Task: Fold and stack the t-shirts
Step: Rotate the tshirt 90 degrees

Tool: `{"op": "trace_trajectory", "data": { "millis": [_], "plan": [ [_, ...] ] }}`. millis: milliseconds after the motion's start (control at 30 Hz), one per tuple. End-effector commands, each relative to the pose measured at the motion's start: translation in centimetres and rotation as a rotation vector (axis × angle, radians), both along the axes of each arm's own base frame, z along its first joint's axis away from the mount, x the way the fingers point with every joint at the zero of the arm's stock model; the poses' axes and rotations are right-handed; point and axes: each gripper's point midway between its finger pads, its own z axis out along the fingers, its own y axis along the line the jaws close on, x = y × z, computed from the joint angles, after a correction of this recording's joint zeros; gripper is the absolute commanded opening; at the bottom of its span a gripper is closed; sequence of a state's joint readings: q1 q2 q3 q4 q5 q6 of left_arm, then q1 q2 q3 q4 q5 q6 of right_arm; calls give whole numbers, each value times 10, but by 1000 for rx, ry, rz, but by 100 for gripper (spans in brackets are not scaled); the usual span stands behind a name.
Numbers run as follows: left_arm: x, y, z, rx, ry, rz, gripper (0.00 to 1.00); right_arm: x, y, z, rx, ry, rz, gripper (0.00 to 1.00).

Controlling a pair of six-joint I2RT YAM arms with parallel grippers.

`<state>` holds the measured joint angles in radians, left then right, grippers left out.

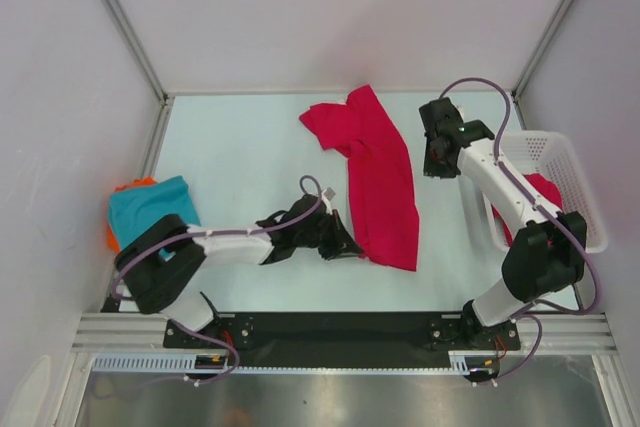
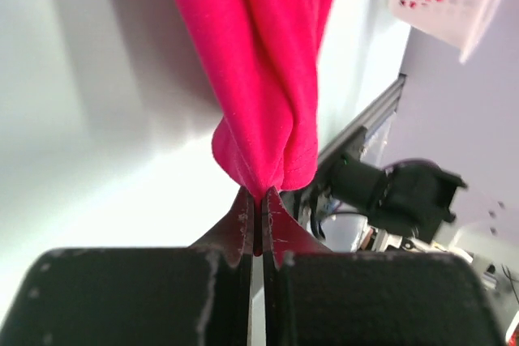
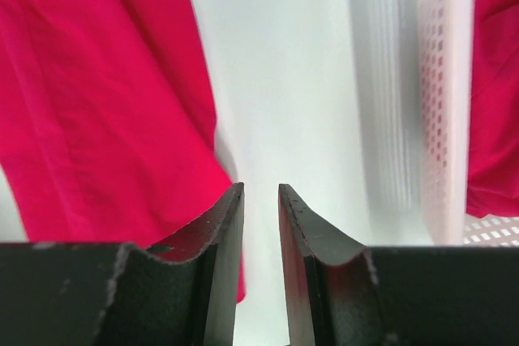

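Observation:
A crimson t-shirt (image 1: 378, 172) lies stretched out in a long strip at the table's middle. My left gripper (image 1: 350, 245) is shut on its near left corner; in the left wrist view the cloth (image 2: 259, 54) bunches into the closed tips of that gripper (image 2: 259, 196). Just right of the shirt's far half hovers my right gripper (image 1: 436, 169), open, with only bare table between its tips (image 3: 261, 192) and the shirt's edge (image 3: 97, 95) to their left. A teal t-shirt (image 1: 150, 205) lies folded at the left edge. Another crimson t-shirt (image 1: 545, 192) sits in the basket.
The white mesh basket (image 1: 570, 162) stands at the right edge, close beside my right arm; its wall (image 3: 442, 103) fills the right of the right wrist view. Something orange (image 1: 112, 237) pokes out from under the teal shirt. Metal frame posts line the table's sides.

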<state>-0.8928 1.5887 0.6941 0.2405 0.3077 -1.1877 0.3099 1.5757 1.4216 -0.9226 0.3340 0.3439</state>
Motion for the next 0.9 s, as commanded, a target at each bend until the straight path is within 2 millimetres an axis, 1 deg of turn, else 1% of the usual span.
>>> {"op": "trace_trajectory", "data": {
  "millis": [0,33,67,100,200,233,300,333,400,433,467,500,533,567,600,633,667,700,733,767,800,833,867],
  "plan": [
    [-19,25,14,-26,2,45,0,-17,14,6,48,-31,30,29],
    [-24,32,9,-16,19,55,0,-20,18,8,58,-42,44,30],
    [-26,35,9,-12,24,58,0,-23,21,6,70,-35,45,30],
    [-27,36,15,-27,19,62,0,-27,22,0,75,-22,47,30],
    [-31,35,20,-38,19,53,0,-34,30,-5,98,-4,64,31],
    [-29,32,25,-45,10,47,0,-38,35,-7,100,4,75,31],
    [-31,31,27,-42,18,36,0,-43,43,-11,117,23,85,31],
    [-33,30,29,-48,19,34,0,-50,49,-15,122,41,105,31],
    [-35,31,31,-55,23,38,0,-57,56,-18,139,52,110,31],
    [-37,35,33,-61,23,44,0,-60,61,-20,146,56,121,31],
    [-39,38,33,-63,24,53,0,-68,68,-27,154,78,143,31],
    [-41,40,33,-69,36,67,0,-73,72,-29,159,82,152,32],
    [-47,45,27,-60,50,71,0,-77,76,-32,168,86,152,32],
    [-52,47,33,-80,44,72,0,-87,81,-41,165,115,167,33],
    [-56,49,32,-88,70,85,0,-91,84,-45,171,121,170,33],
    [-66,55,21,-76,98,83,0,-96,88,-50,187,131,165,33],
    [-70,56,25,-105,101,86,0,-105,88,-60,185,156,166,33],
    [-75,57,25,-122,134,98,0,-111,92,-64,191,165,177,34],
    [-82,61,19,-127,146,95,0,-114,97,-67,213,167,171,34],
    [-84,63,23,-142,142,97,0,-117,100,-70,219,170,172,34],
    [-83,65,20,-136,142,112,0,-123,101,-77,217,182,175,34],
    [-86,70,14,-119,151,115,0,-126,103,-78,220,187,178,34],
    [-87,72,13,-116,150,117,0,-130,105,-81,225,194,172,35]
  ]
}}
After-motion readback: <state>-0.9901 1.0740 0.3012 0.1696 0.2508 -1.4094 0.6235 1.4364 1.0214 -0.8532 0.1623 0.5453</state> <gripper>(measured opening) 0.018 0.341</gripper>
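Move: The left hand still pinches the t-shirt's near left corner; the table's near edge it draws towards lies about 13 cm back, straight behind it and 6 cm lower. For the open right hand, the t-shirt's near right corner is roughly 19 cm back, 4 cm left and 15 cm below, with the white basket some 25 cm to its right, 3 cm back and 11 cm below. Still pinching the t-shirt, the left hand draws it back-left some 11 cm; the right follows back, left, down. ##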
